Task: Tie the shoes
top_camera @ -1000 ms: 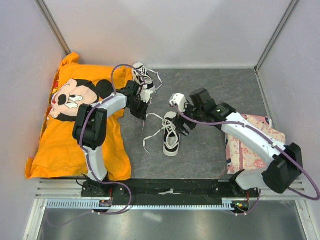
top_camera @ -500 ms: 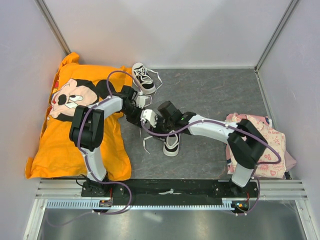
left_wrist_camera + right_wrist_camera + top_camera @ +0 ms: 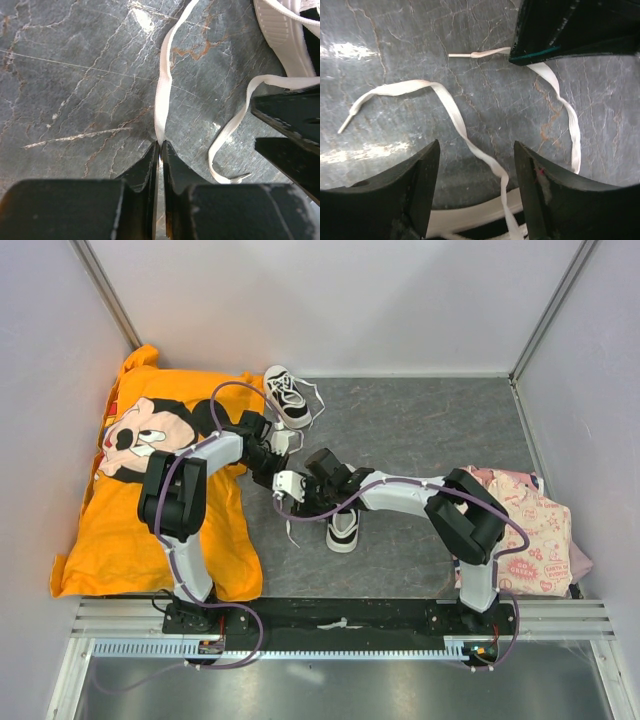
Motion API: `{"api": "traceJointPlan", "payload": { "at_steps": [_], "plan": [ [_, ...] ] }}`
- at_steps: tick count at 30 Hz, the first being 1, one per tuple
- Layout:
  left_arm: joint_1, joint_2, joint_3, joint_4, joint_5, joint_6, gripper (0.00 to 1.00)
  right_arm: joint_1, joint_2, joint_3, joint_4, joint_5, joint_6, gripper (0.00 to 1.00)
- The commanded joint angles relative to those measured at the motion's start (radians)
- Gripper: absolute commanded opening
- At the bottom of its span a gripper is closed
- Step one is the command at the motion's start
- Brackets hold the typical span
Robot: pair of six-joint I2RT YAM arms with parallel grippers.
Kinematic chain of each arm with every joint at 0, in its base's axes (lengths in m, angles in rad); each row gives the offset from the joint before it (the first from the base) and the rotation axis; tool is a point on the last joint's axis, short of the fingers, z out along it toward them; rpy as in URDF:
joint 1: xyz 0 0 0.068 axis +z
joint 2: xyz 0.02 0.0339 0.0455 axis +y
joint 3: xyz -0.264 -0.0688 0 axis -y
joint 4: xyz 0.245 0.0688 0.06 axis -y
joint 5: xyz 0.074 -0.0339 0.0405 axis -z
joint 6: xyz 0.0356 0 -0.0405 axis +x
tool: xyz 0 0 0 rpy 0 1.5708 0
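Two black shoes with white soles lie on the grey mat. One shoe (image 3: 287,395) is at the back. The other shoe (image 3: 342,527) is near the middle, its front end hidden under my right arm. My left gripper (image 3: 271,470) (image 3: 160,144) is shut on a flat white lace (image 3: 165,85) just above the mat. My right gripper (image 3: 300,502) (image 3: 476,150) stands open right beside it. A second lace (image 3: 451,111) runs from this shoe's white rim (image 3: 470,216) out between the right fingers (image 3: 422,182), untouched. In the right wrist view the left gripper (image 3: 570,25) fills the top right.
An orange Mickey Mouse cloth (image 3: 130,500) covers the left side under my left arm. A pink patterned cloth (image 3: 520,540) lies at the right by the right arm's base. Pale walls (image 3: 330,300) close in the mat on three sides.
My right arm has swung left over the near shoe to the left gripper, and its jaws have narrowed a little. The left gripper has shifted slightly down-left, still shut on the lace.
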Motion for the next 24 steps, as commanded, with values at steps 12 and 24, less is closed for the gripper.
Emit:
{"api": "traceJointPlan", "payload": {
  "at_steps": [12,24],
  "plan": [
    [0.010,0.000,0.014,-0.010,0.061,-0.038,0.13,-0.002,0.109,0.103,-0.072,0.011,-0.168,0.47],
    [0.010,-0.032,0.022,-0.054,0.087,-0.030,0.11,-0.002,-0.015,0.149,-0.195,-0.055,-0.096,0.00]
  ]
}}
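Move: The free lace from the near shoe lies right under my open right fingers, about 2 cm down. Its tip is some 9 cm back and 1 cm left of that hand, the shoe's middle roughly 9 cm to its right and level with it, and the other lace, pinched by my left hand, about 4 cm ahead and 4 cm left. From my left hand the free lace's grasp spot is some 4 cm back, 4 cm right and a touch lower. I sink my right hand about 2 cm onto the free lace, easing a little forward and back again as the wrist turns some 10 degrees, tipping the fingers steeper and slightly counter-clockwise. Once low, I shut the half-open fingers fully and pinch the lace between tip and shoe. My left hand stays put, still pinching its own lace. ##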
